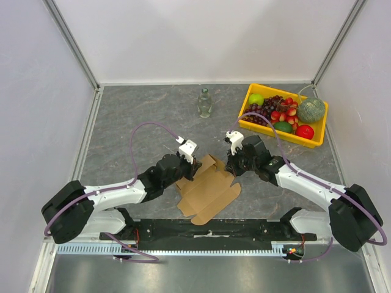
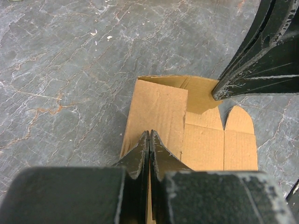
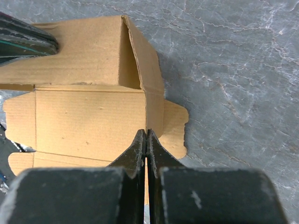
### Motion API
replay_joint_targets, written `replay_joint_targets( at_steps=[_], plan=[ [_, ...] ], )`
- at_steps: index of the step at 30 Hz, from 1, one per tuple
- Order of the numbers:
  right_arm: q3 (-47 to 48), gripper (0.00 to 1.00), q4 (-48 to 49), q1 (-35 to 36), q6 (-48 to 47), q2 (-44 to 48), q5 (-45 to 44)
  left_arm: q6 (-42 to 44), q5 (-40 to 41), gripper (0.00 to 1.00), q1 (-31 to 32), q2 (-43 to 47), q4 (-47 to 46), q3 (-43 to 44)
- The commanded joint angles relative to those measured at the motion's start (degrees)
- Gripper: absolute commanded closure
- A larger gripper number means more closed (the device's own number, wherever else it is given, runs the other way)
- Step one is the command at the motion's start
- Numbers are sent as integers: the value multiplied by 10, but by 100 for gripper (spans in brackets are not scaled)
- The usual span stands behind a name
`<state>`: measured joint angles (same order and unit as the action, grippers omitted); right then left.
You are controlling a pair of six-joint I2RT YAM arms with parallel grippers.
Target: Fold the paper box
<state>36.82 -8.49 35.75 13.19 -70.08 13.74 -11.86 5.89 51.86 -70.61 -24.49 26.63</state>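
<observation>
The paper box (image 1: 211,192) is a brown cardboard die-cut sheet, partly raised, lying on the grey table between my two arms. My left gripper (image 1: 194,163) is at its far left side. In the left wrist view the left gripper (image 2: 149,134) is shut, with its fingertips against the face of a raised cardboard panel; the box (image 2: 205,144) lies beyond. My right gripper (image 1: 233,170) is at the far right side. In the right wrist view the right gripper (image 3: 146,132) is shut on an upright side wall of the box (image 3: 88,121). A rounded tab lies flat to its right.
A yellow tray (image 1: 317,141) of fruit stands at the back right. A clear glass bottle (image 1: 204,102) stands at the back centre. White walls enclose the table on three sides. The right arm's fingers (image 2: 261,60) show in the left wrist view's upper right.
</observation>
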Motion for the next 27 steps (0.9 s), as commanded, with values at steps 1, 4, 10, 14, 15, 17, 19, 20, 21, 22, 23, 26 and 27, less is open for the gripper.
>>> replay_joint_targets(
  at_steps=[1,4,10,14,15,17,19,20,21,22,23,26,27],
  plan=[
    [-11,99,33,0,18,20,37,20,-4,97,-1,1,-30,-8],
    [-13,97,44,1,29,17,49,22,-7,97,0,-1,-29,-8],
    [-18,94,54,1,39,12,61,25,-21,98,-1,-8,-30,-8],
    [-25,89,59,1,46,14,67,25,-23,98,-2,-9,-29,-11],
    [-25,88,59,1,47,14,67,26,-25,98,-1,-11,-29,-10],
    [-27,84,54,1,46,16,70,28,-31,98,-1,-14,-28,-9],
    [-32,78,52,1,46,21,68,28,-37,98,-1,-20,-28,-8],
    [-32,74,52,1,46,27,66,28,-40,98,-1,-22,-29,-8],
    [-33,72,49,1,47,32,60,28,-43,98,-1,-25,-29,-8],
    [-32,70,49,1,48,39,55,27,-46,98,0,-29,-29,-8],
    [-32,68,46,0,50,45,52,27,-47,98,-1,-30,-29,-8],
    [-24,60,38,-1,51,63,38,27,-51,98,-1,-32,-28,-10],
    [-19,58,34,0,51,68,33,27,-51,98,-1,-30,-28,-11]
  ],
)
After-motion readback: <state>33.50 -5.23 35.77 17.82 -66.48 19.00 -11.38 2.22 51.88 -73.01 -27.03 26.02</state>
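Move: Held by its free edge in the right fingers, the end flap has its middle about 2 cm ahead and 3 cm left of that hand; the box's open end lies some 4 cm ahead and 6 cm left. The flat panel is about 8 cm back and 9 cm left of the right hand, 5 cm lower. From the left hand, the folded wall is about 1 cm ahead and 2 cm below, the end flap roughly 3 cm ahead and 11 cm right. Easing back and left by about 2 cm, the right hand rolls its left side up some 5 degrees, then spreads its fingers to over a third open, letting go of the end flap and rising about 1 cm at the last. Over on the folded wall, the closed left fingertips seem to keep resting while that hand creeps about 1 cm each down, right and back. ##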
